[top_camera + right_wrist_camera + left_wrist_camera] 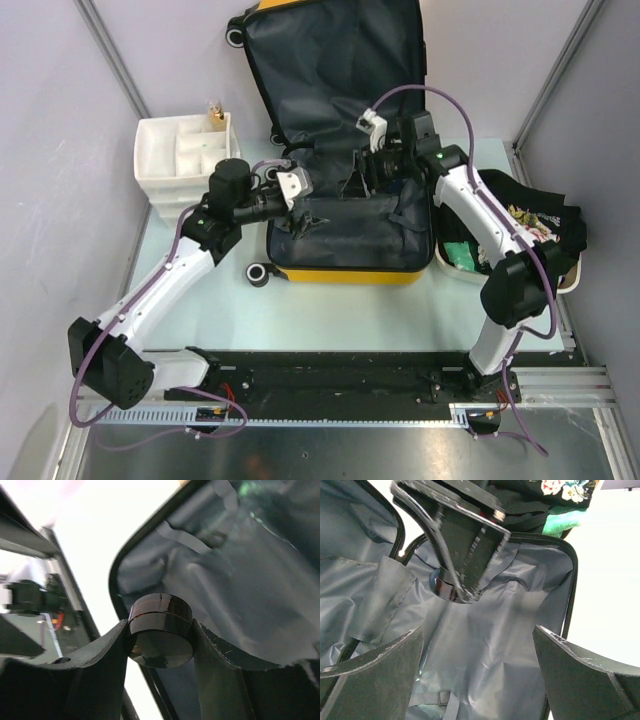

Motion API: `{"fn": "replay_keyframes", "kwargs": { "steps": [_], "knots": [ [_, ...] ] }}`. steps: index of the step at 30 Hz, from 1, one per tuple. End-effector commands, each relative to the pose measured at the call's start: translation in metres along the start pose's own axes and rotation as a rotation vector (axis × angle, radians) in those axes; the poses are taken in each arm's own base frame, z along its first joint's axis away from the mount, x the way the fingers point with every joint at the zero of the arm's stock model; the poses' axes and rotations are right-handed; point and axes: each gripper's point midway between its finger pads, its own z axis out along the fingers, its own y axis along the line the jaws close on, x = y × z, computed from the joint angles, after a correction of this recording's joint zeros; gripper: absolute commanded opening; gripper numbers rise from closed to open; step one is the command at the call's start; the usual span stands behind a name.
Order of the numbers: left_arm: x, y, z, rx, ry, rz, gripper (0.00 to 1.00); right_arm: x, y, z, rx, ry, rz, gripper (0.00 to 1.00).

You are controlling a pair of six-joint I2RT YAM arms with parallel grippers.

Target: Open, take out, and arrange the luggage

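Observation:
The yellow luggage point(340, 274) lies open on the table, its lid point(330, 60) raised at the back and dark grey lining point(485, 650) showing. My left gripper point(305, 195) hovers over the left of the lower shell. Its jaws point(477, 630) are open, with only lining between them. My right gripper point(357, 170) hangs over the middle of the shell, shut on a small dark round jar point(161, 630). The same jar point(445, 586) shows in the left wrist view, held well above the lining. A strap with a buckle point(440, 698) lies on the lining.
A white compartment tray point(180, 155) stands at the left of the luggage. At the right, a white tub point(568, 278) holds a black floral garment point(530, 215) and something green point(462, 255). A black wheel point(258, 273) sticks out at the luggage's near left corner.

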Motion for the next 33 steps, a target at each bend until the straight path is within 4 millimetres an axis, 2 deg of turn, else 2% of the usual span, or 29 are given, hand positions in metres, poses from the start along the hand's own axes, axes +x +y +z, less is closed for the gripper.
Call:
{"fn": "replay_keyframes", "kwargs": {
  "steps": [1,2,3,4,6,7,10,11,13,14,15,18,23,27,31,33],
  "knots": [
    [0.005,0.016,0.002,-0.074,0.026,0.033,0.93,0.035,-0.053,-0.010,0.331,0.106,-0.117,0.22],
    [0.009,0.020,-0.001,-0.092,0.034,-0.010,0.93,0.042,-0.075,-0.011,0.421,0.134,-0.127,0.21],
    [0.015,0.021,-0.002,-0.097,0.043,-0.041,0.93,0.048,-0.087,-0.010,0.451,0.162,-0.150,0.21],
    [0.019,0.023,-0.003,-0.100,0.046,-0.072,0.92,0.050,-0.102,0.001,0.469,0.190,-0.153,0.21],
    [0.028,0.032,-0.009,-0.133,0.056,-0.158,0.92,0.042,-0.120,0.007,0.522,0.197,-0.165,0.20],
    [0.031,0.035,-0.011,-0.146,0.059,-0.199,0.92,0.034,-0.130,0.019,0.519,0.195,-0.172,0.19],
    [0.041,0.047,-0.023,-0.202,0.073,-0.240,0.91,0.032,-0.134,0.039,0.507,0.219,-0.192,0.19],
    [0.046,0.054,-0.029,-0.233,0.083,-0.251,0.91,0.039,-0.139,0.048,0.507,0.255,-0.186,0.19],
    [0.051,0.059,-0.036,-0.267,0.092,-0.269,0.92,0.052,-0.134,0.063,0.493,0.307,-0.202,0.20],
    [0.056,0.064,-0.042,-0.297,0.101,-0.281,0.92,0.066,-0.140,0.070,0.500,0.350,-0.190,0.20],
    [0.063,0.065,-0.045,-0.309,0.112,-0.299,0.92,0.072,-0.137,0.078,0.495,0.365,-0.199,0.20],
    [0.076,0.067,-0.054,-0.345,0.128,-0.348,0.93,0.085,-0.145,0.096,0.508,0.403,-0.211,0.21],
    [0.096,0.075,-0.076,-0.426,0.144,-0.439,0.93,0.091,-0.142,0.121,0.505,0.432,-0.253,0.24],
    [0.111,0.079,-0.085,-0.473,0.164,-0.492,0.93,0.096,-0.145,0.137,0.500,0.445,-0.274,0.25],
    [0.113,0.081,-0.085,-0.483,0.167,-0.506,0.93,0.098,-0.156,0.148,0.538,0.457,-0.302,0.36],
    [0.113,0.083,-0.085,-0.484,0.169,-0.507,0.94,0.096,-0.157,0.150,0.539,0.453,-0.302,0.48]
  ]
}}
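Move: The dark round piece is already pinched in the right fingers. The spot it is being taken to, on the open suitcase's floor left of its middle, lies about 8 cm ahead, 5 cm left and 25 cm below that hand. A strap buckle lies about 10 cm left of the spot and 2 cm nearer the base; a dark-blue item, 21 cm right of it and 10 cm farther out. From the empty left hand, the spot is some 15 cm ahead, 6 cm right and 27 cm below. The dark round piece, kept in the right hand's closed grip, is carried down some 22 cm into the suitcase tray, going forward about 8 cm early on, then swinging left as it sinks, while the fingers tip about 40 degrees steeper towards the floor. The left hand, still open, clears away leftward about 13 cm, sinking and moving forward less, turning some 35 degrees counter-clockwise and tipping down towards the left rim. ##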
